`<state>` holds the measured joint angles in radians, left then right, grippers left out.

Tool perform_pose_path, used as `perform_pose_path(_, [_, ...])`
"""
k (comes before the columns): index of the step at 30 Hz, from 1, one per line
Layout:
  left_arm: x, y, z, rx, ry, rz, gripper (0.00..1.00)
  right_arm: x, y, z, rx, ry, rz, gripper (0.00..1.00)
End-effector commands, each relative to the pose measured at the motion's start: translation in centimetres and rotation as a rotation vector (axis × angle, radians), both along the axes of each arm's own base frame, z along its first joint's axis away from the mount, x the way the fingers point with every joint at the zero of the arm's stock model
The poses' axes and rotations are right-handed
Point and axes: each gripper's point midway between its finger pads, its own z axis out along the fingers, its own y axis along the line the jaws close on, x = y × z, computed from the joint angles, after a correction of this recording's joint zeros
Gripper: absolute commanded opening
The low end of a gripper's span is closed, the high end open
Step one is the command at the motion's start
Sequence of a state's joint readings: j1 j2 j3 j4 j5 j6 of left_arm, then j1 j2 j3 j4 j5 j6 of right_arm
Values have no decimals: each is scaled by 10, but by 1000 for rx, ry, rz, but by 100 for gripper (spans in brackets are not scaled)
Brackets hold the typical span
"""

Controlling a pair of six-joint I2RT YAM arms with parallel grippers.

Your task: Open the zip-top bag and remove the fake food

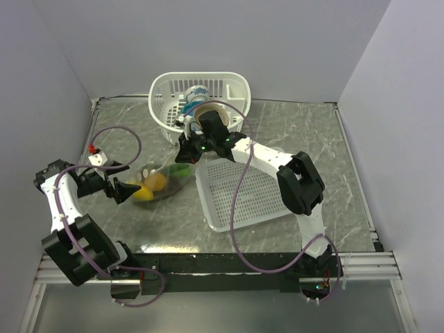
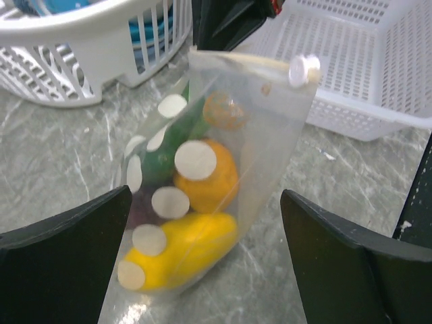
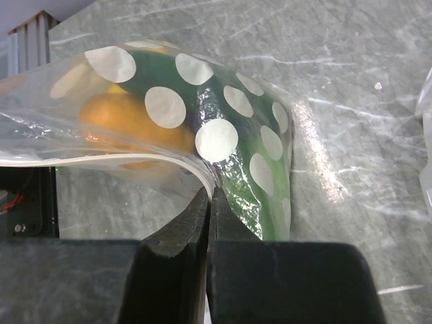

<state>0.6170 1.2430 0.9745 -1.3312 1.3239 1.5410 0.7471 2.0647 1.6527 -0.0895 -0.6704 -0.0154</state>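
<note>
The zip-top bag [image 1: 161, 181] lies on the table between the arms, clear with pale dots. In the left wrist view the bag [image 2: 283, 128] holds a yellow fruit [image 2: 196, 246], an orange fruit [image 2: 216, 179], a green piece [image 2: 165, 152] and a dark purple shape at its left side. Its whitish zip strip with a white slider [image 2: 304, 67] is at the far end. My left gripper [image 2: 202, 270] is open, just short of the bag's bottom end. My right gripper [image 3: 210, 196] is shut on the bag's zip edge [image 3: 101, 158], above the green piece [image 3: 263, 175].
A white oval basket [image 1: 198, 104] with blue and brown bowls stands at the back. A flat white mesh basket [image 1: 246, 191] lies right of the bag, under my right arm. The table's left wall is close to my left arm.
</note>
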Motion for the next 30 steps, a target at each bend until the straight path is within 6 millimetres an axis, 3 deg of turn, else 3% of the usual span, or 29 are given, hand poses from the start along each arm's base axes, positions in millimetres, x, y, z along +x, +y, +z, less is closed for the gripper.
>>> perform_pose_path(1, [4,-19,23,-123,-78,-42,99,3,11,31,73,-43,27,0])
perform_pose_path(6, [-15,-61,12,-101,-91,-212,99,1,12,33,79,-43,35,0])
perform_pose_path(13, [-10,-60,9,-95,-117,-220,99,-4,11,43,102,-25,41,0])
perform_pose_path(14, [-7,-58,9,-92,-116,-218,90,-4,11,44,105,-25,43,0])
perform_pose_path(15, [-2,-57,10,-94,-107,-217,64,-6,10,45,107,-24,46,0])
perform_pose_path(16, [-1,-56,10,-99,-97,-214,54,-8,10,44,108,-20,49,0])
perform_pose_path(18, [1,-56,12,-118,-81,-218,41,-12,9,45,112,-16,55,0])
perform_pose_path(23, [7,-54,19,-135,-91,-214,24,-21,6,44,114,-11,64,0])
perform_pose_path(24, [8,-54,20,-139,-90,-212,11,-24,5,43,113,-7,66,0])
perform_pose_path(26, [10,-53,20,-141,-86,-210,1,-28,5,44,112,-7,72,0])
perform_pose_path(29, [16,-44,18,-146,-70,-181,1,-35,1,46,102,-14,85,25])
perform_pose_path(30, [19,-39,20,-136,-73,-171,1,-40,-3,50,107,-23,86,48])
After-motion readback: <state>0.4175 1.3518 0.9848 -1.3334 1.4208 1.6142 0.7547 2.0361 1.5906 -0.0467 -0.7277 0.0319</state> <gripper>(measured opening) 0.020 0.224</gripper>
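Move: The slider end of the zip bag's rim is about 6 cm to the right of the open left gripper, roughly level with it in height and forward reach. Below that gripper, in the bag, the yellow fruit lies some 2 cm to its right and 14 cm down; the orange is about 7 cm right, 4 cm ahead and 13 cm down. From the right gripper, already pinching the rim, the slider end is about 9 cm left and 5 cm back. Bring the open left gripper about 5 cm right onto the slider end of the bag's rim, swinging it some 10 degrees clockwise, then shut the fingers on the film beside the slider while easing about 2 cm forward. Keep the right gripper pinching the rim, let it drift about 2 cm back, and begin parting its fingers only at the very end. ##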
